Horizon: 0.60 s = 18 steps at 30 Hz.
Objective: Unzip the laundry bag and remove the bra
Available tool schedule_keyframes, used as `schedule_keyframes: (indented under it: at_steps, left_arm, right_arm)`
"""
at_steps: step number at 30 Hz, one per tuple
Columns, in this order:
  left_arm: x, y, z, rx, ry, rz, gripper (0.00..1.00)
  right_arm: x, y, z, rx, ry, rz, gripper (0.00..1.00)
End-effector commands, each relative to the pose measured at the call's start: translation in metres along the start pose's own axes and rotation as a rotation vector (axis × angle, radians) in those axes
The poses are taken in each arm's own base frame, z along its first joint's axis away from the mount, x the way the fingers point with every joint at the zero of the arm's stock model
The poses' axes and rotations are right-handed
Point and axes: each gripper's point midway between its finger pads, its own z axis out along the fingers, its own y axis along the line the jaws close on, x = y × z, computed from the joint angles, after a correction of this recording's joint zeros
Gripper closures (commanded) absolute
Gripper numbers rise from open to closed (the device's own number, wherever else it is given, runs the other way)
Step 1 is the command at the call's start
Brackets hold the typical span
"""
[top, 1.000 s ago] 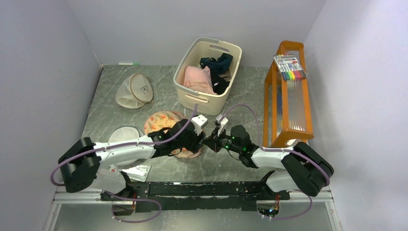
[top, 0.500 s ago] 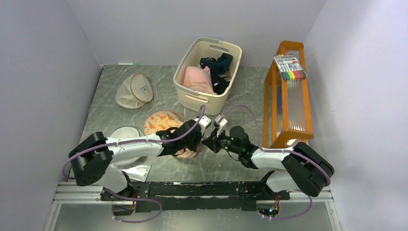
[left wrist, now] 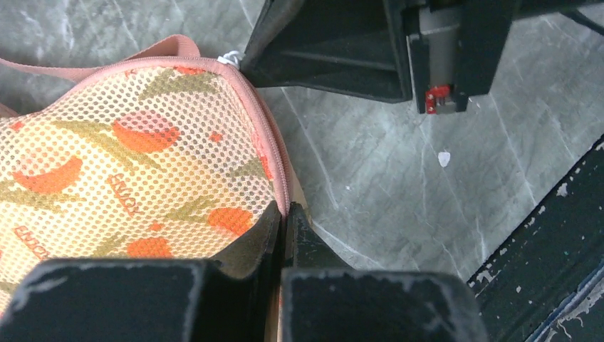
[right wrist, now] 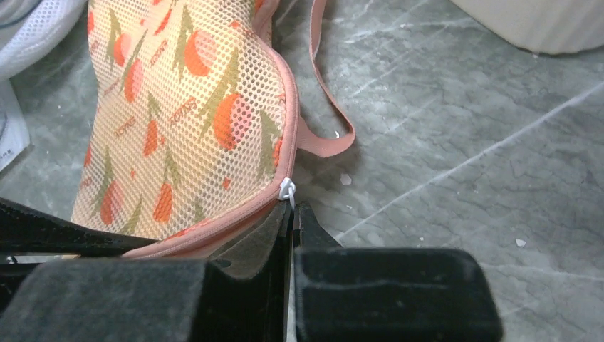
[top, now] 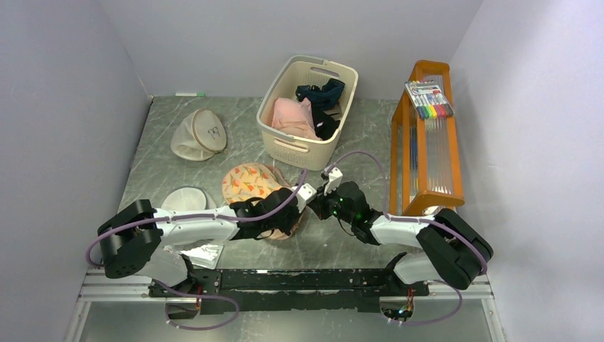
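The laundry bag (top: 249, 182) is a peach mesh pouch with orange carrot shapes, lying on the table in front of the basket. My left gripper (top: 287, 216) is shut on the pink zip rim of the laundry bag (left wrist: 142, 164) at its near right edge, the left gripper (left wrist: 286, 211) pinching the tape between its fingertips. My right gripper (top: 319, 206) is shut on the white zip pull (right wrist: 287, 189) where the rim of the laundry bag (right wrist: 178, 107) curves; the right gripper (right wrist: 293, 206) sits just below it. The bra is hidden.
A cream basket (top: 285, 146) behind the bag holds pink and navy garments. A white mesh bag (top: 185, 198) and a beige round bag (top: 199, 134) lie at the left. An orange wooden rack (top: 426, 142) with markers stands at the right. The bag's pink loop strap (right wrist: 324, 107) lies on the table.
My left gripper has closed from open onto the bag's zip rim. The left arm drew in toward the bag's near right edge, and the bag shifted slightly. The right gripper stayed shut.
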Motion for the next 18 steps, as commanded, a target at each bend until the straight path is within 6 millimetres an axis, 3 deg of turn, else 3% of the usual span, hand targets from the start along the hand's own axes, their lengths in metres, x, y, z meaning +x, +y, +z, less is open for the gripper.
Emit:
schedule_keyframes:
  at_steps: [1, 6, 9, 12, 16, 18]
  left_arm:
    - [0.028, -0.012, 0.000, 0.046, 0.071, 0.016, 0.93]
    - [0.065, 0.026, 0.005, -0.154, 0.166, -0.133, 0.93]
    - [0.067, 0.032, -0.008, -0.181, 0.136, -0.198, 0.91]
    - [0.056, 0.030, -0.022, -0.149, 0.072, -0.221, 0.80]
    - [0.028, 0.020, -0.040, -0.076, -0.021, -0.204, 0.54]
    - [0.015, 0.015, -0.044, -0.048, -0.056, -0.191, 0.45]
  right_arm:
    - [-0.013, -0.020, 0.001, 0.095, -0.035, 0.019, 1.00]
    - [-0.015, 0.009, -0.008, -0.057, -0.039, -0.015, 1.00]
    - [-0.012, 0.029, -0.012, -0.144, -0.029, -0.033, 1.00]
    - [-0.005, 0.051, -0.011, -0.216, -0.002, -0.061, 1.00]
    - [0.002, 0.077, -0.012, -0.297, 0.010, -0.081, 1.00]
    - [0.003, 0.086, -0.013, -0.325, 0.001, -0.073, 1.00]
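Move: The zipper pull, already pinched in the right fingers, lies some 6 cm ahead of the left hand and 4 cm to its right, about 1 cm lower. The stretch of zipped rim held by the left fingers is about 6 cm back from the right hand, 4 cm to its left and 1 cm higher. From the right hand, the laundry bag's middle lies roughly 4 cm ahead and 14 cm left, 3 cm down, and the pink strap loop about 4 cm ahead and 1 cm left, 2 cm down. Back and to the left, some 6 cm, the right hand draws the still-pinched zipper pull towards where the left fingers had the rim, turning about 15 degrees counter-clockwise. The left hand dips about 3 cm, then shifts roughly 5 cm left as it comes back up, turning slightly counter-clockwise, and its fingers open to about half, letting go of the rim. ##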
